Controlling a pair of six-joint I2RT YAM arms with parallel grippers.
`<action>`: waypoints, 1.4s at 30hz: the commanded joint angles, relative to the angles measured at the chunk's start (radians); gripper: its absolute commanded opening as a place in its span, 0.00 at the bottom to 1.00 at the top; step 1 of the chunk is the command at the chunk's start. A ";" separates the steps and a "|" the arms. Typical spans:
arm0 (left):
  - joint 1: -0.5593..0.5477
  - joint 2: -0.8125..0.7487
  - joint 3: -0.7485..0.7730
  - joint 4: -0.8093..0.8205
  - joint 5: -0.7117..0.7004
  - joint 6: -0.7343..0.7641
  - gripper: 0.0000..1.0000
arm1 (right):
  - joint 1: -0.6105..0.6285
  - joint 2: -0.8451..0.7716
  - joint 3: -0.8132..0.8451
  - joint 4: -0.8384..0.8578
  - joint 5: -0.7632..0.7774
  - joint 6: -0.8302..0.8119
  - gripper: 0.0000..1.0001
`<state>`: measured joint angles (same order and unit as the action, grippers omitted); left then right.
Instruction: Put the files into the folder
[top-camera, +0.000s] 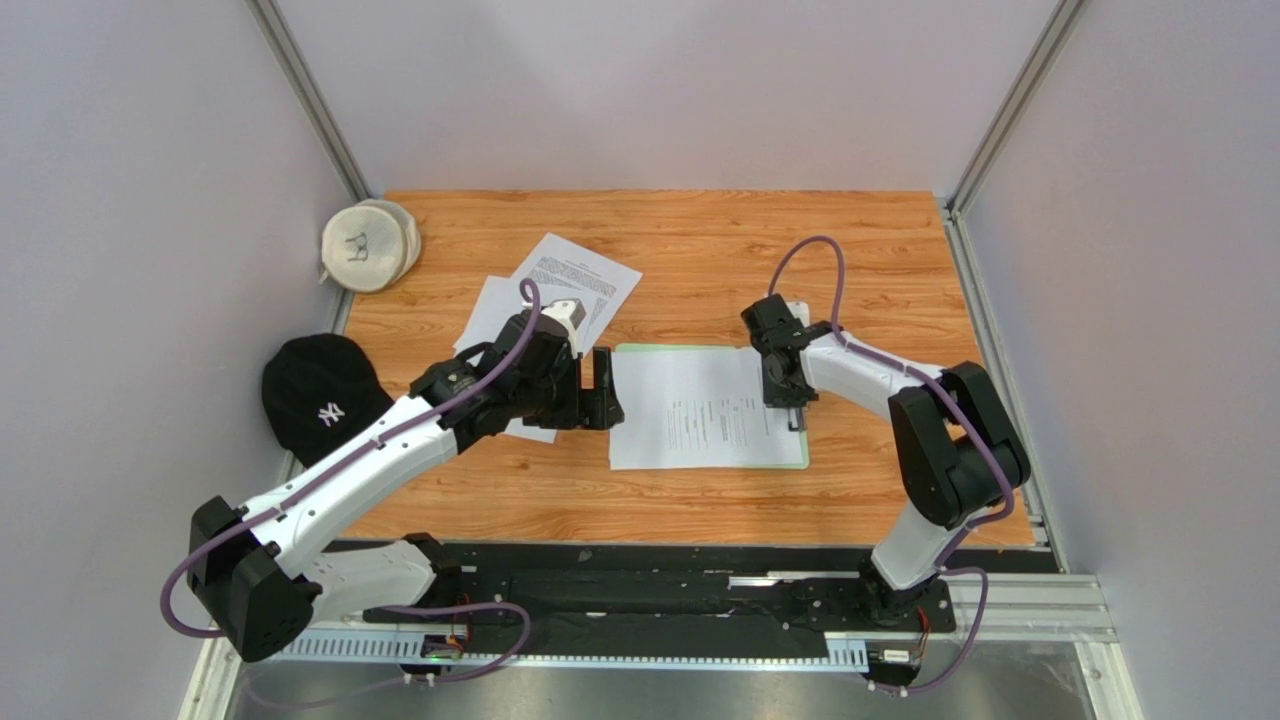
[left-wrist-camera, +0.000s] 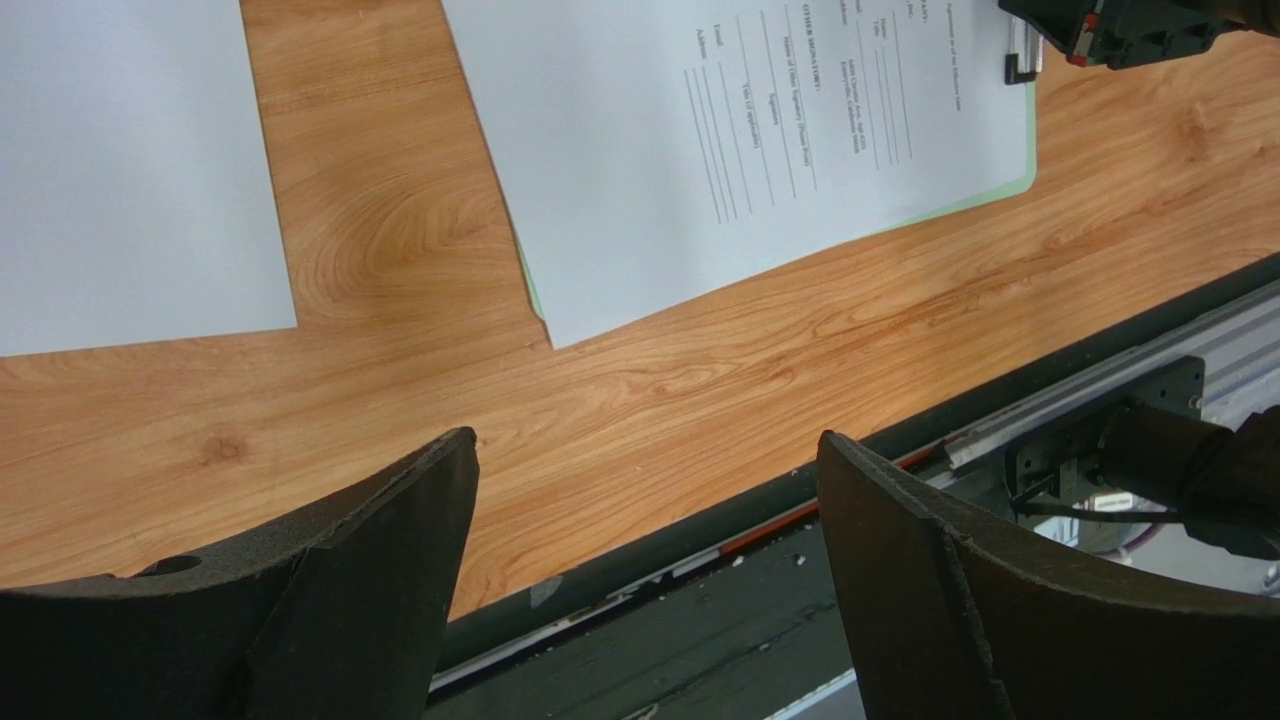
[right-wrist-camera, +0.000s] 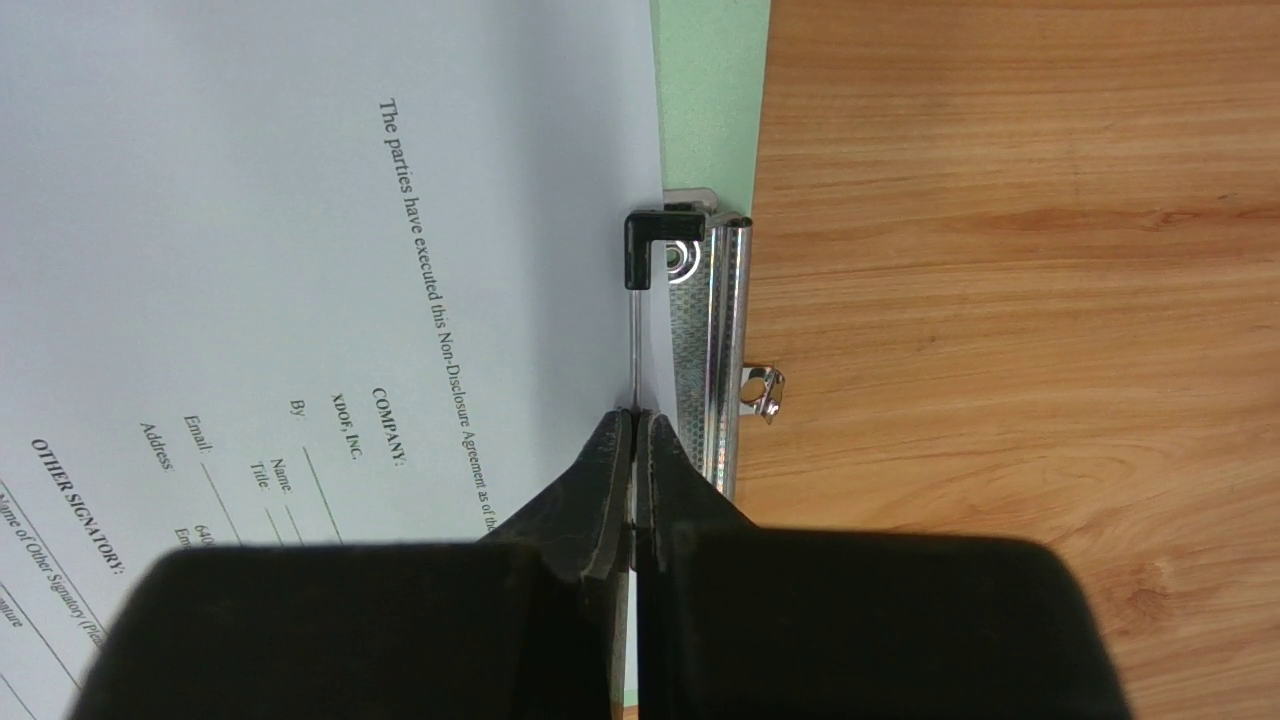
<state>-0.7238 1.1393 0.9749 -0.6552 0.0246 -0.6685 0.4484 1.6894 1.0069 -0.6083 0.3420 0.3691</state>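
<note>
A white printed sheet of the files lies on the pale green folder at mid-table. Two more files lie overlapping at the back left. My right gripper is shut over the folder's right short edge. The thin wire bar of the metal clip runs in between its fingertips, beside the sheet's edge. My left gripper hovers open at the left edge of the folder. It holds nothing; wood and the table's near rail show between its fingers.
A black cap lies at the table's left edge, beside my left arm. A cream cap sits at the back left corner. A black rail runs along the near edge. Grey walls close in on three sides.
</note>
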 joint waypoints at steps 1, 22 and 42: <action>0.007 0.007 0.027 0.008 0.006 0.000 0.91 | -0.051 -0.056 -0.030 0.024 0.040 -0.012 0.00; 0.542 0.008 0.044 -0.112 0.113 -0.052 0.94 | 0.064 -0.257 0.051 0.234 -0.433 0.092 0.89; 0.644 0.520 0.173 0.066 0.206 -0.023 0.87 | 0.213 0.745 1.166 0.193 -0.499 -0.102 0.86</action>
<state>-0.0826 1.6093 1.1488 -0.6659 0.2108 -0.6102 0.6701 2.2890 1.9743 -0.3248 -0.1860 0.4255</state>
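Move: My shut right fingers are on the clip's wire at the folder's right edge; the folder's middle is some 12 cm to their left and 1 cm back. From that hand the front loose sheet lies about 40 cm left and 8 ahead, with the printed sheet roughly 33 left and 21 ahead. My open left hand has the front sheet about 17 cm ahead, 15 left and 16 below, and the folder's middle 8 ahead, 13 to its right. With my right fingers still shut on the clip I drag the folder about 3 cm to the right, then open wide, let go, rise and swing left and forward across the folder towards the loose sheets, rolling my hand's left side up some 40 degrees. My left hand, open, sweeps left and forward, sinking late, and turns counter-clockwise while tipping down to come in above the front sheet. ##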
